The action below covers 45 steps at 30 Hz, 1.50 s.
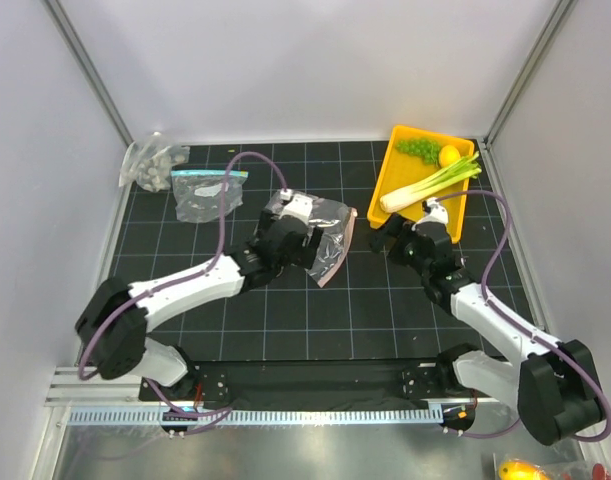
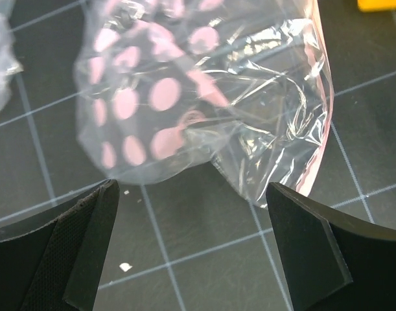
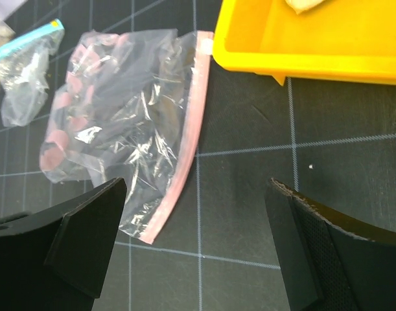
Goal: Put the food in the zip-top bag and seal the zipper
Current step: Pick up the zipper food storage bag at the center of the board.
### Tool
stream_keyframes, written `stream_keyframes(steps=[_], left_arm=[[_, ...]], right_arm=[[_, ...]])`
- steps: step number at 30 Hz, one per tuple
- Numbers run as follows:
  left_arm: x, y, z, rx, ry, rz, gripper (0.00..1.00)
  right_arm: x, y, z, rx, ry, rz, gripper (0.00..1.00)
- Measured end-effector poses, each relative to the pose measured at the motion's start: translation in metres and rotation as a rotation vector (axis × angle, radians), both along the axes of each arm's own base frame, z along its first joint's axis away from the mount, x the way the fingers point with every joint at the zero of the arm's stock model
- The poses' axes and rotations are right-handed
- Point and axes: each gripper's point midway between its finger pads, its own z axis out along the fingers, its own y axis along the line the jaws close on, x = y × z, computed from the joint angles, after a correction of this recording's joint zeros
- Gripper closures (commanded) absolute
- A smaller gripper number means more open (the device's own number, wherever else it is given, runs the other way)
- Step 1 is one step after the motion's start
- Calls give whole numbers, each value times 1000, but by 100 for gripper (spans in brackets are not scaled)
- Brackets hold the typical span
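The dotted zip-top bag (image 1: 330,240) lies flat and empty on the black mat, with its pink-red zipper (image 1: 349,240) along its right edge. The leek (image 1: 430,183), lemon (image 1: 449,155) and grapes (image 1: 417,148) lie in the yellow tray (image 1: 463,210). My left gripper (image 1: 290,222) is open and empty over the bag's left side. In the left wrist view the bag (image 2: 204,97) lies just ahead of the gripper (image 2: 194,220). My right gripper (image 1: 387,238) is open and empty, right of the zipper (image 3: 185,142) and near the tray (image 3: 314,39).
A clear bag with a light-blue zipper strip (image 1: 205,192) and a smaller bunched bag of whitish items lie at the back left. The blue-strip bag also shows in the right wrist view (image 3: 29,71). Grey walls enclose the mat on three sides.
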Motion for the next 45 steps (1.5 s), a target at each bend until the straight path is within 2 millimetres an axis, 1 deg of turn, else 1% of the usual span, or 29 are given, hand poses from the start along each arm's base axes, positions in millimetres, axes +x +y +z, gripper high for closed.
stream_keyframes(steps=[2, 4, 6, 8, 9, 11, 12, 13, 14, 16, 18, 20, 23, 27, 29, 30, 32, 34, 35, 36, 37, 40, 41, 42, 43, 45], left_arm=[[4, -12, -12, 38, 19, -20, 0], [2, -26, -21, 92, 20, -53, 0], [-6, -43, -23, 153, -4, -104, 0], [-10, -63, -19, 196, -41, -146, 1], [-17, -73, -18, 204, -50, -174, 1], [-24, -90, -18, 226, -65, -220, 6], [-26, -96, -20, 236, -68, -237, 11], [-26, -101, -23, 251, -70, -251, 13], [-25, -105, -26, 266, -69, -262, 19], [-23, -112, -34, 297, -64, -277, 23], [-19, -119, -44, 330, -57, -289, 26], [-14, -126, -56, 366, -45, -298, 26], [-5, -138, -73, 421, -29, -295, 27], [2, -148, -99, 474, 35, -286, 29], [3, -146, -108, 485, 66, -276, 30], [4, -141, -111, 492, 85, -266, 30], [6, -132, -115, 495, 116, -244, 30], [12, -124, -116, 472, 148, -210, 33], [16, -121, -117, 455, 167, -193, 40], [19, -117, -118, 440, 185, -179, 45], [23, -113, -120, 421, 211, -166, 60], [27, -105, -127, 356, 297, -153, 80], [29, -103, -128, 335, 318, -151, 91], [30, -103, -129, 318, 336, -153, 97], [29, -104, -130, 302, 351, -158, 99], [25, -107, -129, 280, 370, -174, 100]], right_arm=[[0, 0, 7, 8, -23, -2, 5], [0, -2, 19, 17, -59, -13, 5], [0, -7, 33, 21, -103, -36, 4], [-3, -16, 50, 27, -161, -73, 4], [-5, -21, 59, 32, -194, -93, 5], [-11, -31, 74, 43, -257, -134, 5], [-15, -35, 81, 48, -285, -153, 5], [-18, -41, 86, 52, -311, -173, 5], [-21, -45, 90, 55, -331, -193, 4], [-26, -53, 98, 63, -367, -224, 5], [-28, -57, 101, 66, -385, -244, 5], [-28, -60, 100, 63, -387, -256, 4], [-26, -60, 95, 53, -371, -262, 4], [-25, -60, 87, 38, -343, -263, 4], [-25, -60, 83, 31, -330, -262, 4], [-26, -61, 83, 30, -328, -263, 4], [-26, -61, 84, 32, -331, -263, 4], [-26, -61, 84, 32, -333, -265, 4], [-26, -62, 84, 32, -334, -266, 4], [-26, -62, 85, 32, -334, -266, 4], [-27, -62, 84, 32, -333, -266, 4], [-27, -62, 85, 32, -334, -266, 4], [-27, -62, 85, 32, -335, -266, 4], [-27, -62, 85, 33, -335, -266, 4], [-27, -62, 85, 33, -335, -266, 4], [-27, -62, 85, 32, -334, -266, 4]])
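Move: The near part of the zipper bag's pink zip edge, where the left hand will grip, lies about 11 cm to its right, 3 cm farther out and 14 cm below. From that hand, the yellow tray's middle is some 28 cm ahead and 37 cm right, the blue-zip bag roughly 24 cm ahead and 23 cm left, both at board height. The same grip spot lies about 17 cm left of the right hand, 2 cm ahead and 11 cm below. Left hand sinks 13 cm and goes 11 right, pinching the bag's zip edge; right hand rises away. ##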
